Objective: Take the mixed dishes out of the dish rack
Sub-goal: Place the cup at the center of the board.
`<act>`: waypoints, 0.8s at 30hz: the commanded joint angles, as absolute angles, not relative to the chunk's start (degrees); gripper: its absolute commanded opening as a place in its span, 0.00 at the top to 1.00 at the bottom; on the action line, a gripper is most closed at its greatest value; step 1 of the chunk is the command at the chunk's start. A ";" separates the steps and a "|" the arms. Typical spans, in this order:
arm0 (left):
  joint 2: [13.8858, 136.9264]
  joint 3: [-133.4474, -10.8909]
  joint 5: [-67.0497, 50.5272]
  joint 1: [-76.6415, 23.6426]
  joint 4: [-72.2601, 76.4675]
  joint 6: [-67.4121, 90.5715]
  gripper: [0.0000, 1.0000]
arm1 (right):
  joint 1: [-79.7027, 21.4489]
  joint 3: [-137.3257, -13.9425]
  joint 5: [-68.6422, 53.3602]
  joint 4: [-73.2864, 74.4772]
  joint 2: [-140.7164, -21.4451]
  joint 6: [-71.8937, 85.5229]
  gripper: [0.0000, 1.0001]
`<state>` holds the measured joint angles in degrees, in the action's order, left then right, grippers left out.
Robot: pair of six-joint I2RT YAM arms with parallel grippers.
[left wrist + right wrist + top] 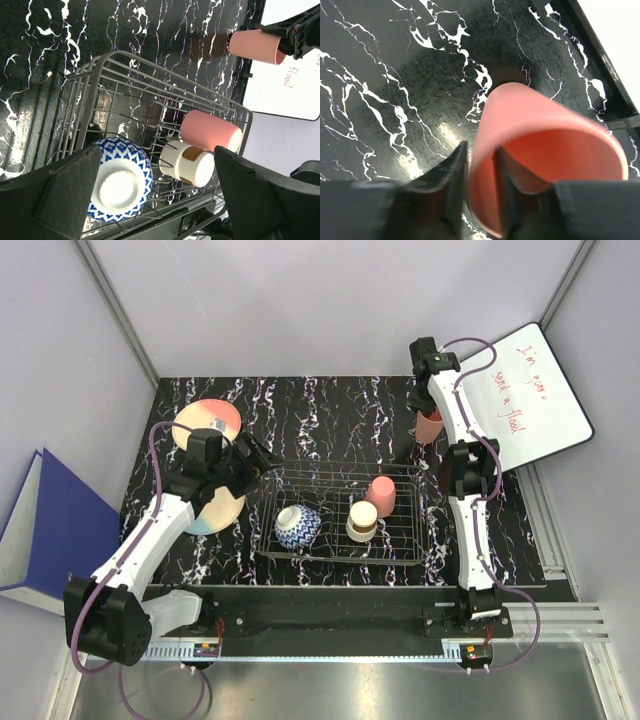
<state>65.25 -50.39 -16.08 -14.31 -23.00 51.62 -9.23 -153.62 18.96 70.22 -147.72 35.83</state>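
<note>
The dish rack point(335, 464) sits mid-table, holding a blue-and-white bowl point(298, 527), a cream cup with a brown band point(362, 519) and a pink cup point(381, 495). My left gripper point(262, 462) hovers open at the rack's left end. In the left wrist view the bowl point(121, 180), cream cup point(190, 162) and pink cup point(210, 131) lie beyond the left gripper point(157, 150). A second pink cup point(429, 426) stands on the table at the far right. My right gripper point(481, 148) straddles that pink cup's point(530, 115) wall, jaws slightly parted. Two plates point(205, 420) point(222, 510) lie left of the rack.
A whiteboard with red writing point(525, 395) leans at the back right, just beyond the right arm. A blue folder point(45, 530) leans against the left wall. The rack's wire rim point(115, 55) rises in front of the left gripper.
</note>
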 commanded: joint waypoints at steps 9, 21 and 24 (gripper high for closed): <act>62.84 -50.80 -16.61 -15.99 -20.04 50.27 0.01 | -9.05 -157.84 15.65 66.10 -133.25 35.86 0.29; 73.11 -70.03 -5.73 -39.24 -23.45 28.51 0.01 | -23.81 -126.53 16.96 44.25 -95.92 24.17 0.09; 80.14 -75.14 -3.07 -44.55 -22.25 23.75 0.01 | -25.22 -103.42 13.11 31.45 -80.46 28.72 0.09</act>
<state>73.60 -68.86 -8.40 -38.79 -23.83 35.11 -24.60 -122.87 14.48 45.98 -93.06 28.03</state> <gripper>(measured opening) 0.985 0.911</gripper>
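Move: The right hand is at the rim of the pink cup standing on the table, the cup's middle about 3 cm to its right, 2 cm back and 5 cm down. From this hand the whiteboard's middle is some 19 cm right and 5 cm farther out. The left hand, over the dish rack's left end, has the rack's pink cup 24 cm right, 2 cm ahead and 12 cm down; the patterned bowl lies 4 cm right, 6 cm back. The right fingers, already parting, spread wide and come free of the standing pink cup's rim; the hand climbs steeply, about 35 cm, then also swings back and left, wrist tipping up and turning some 50 degrees in all. After a near-still start the open left hand sweeps right over the rack, about 12 cm, rising as it turns clockwise. ##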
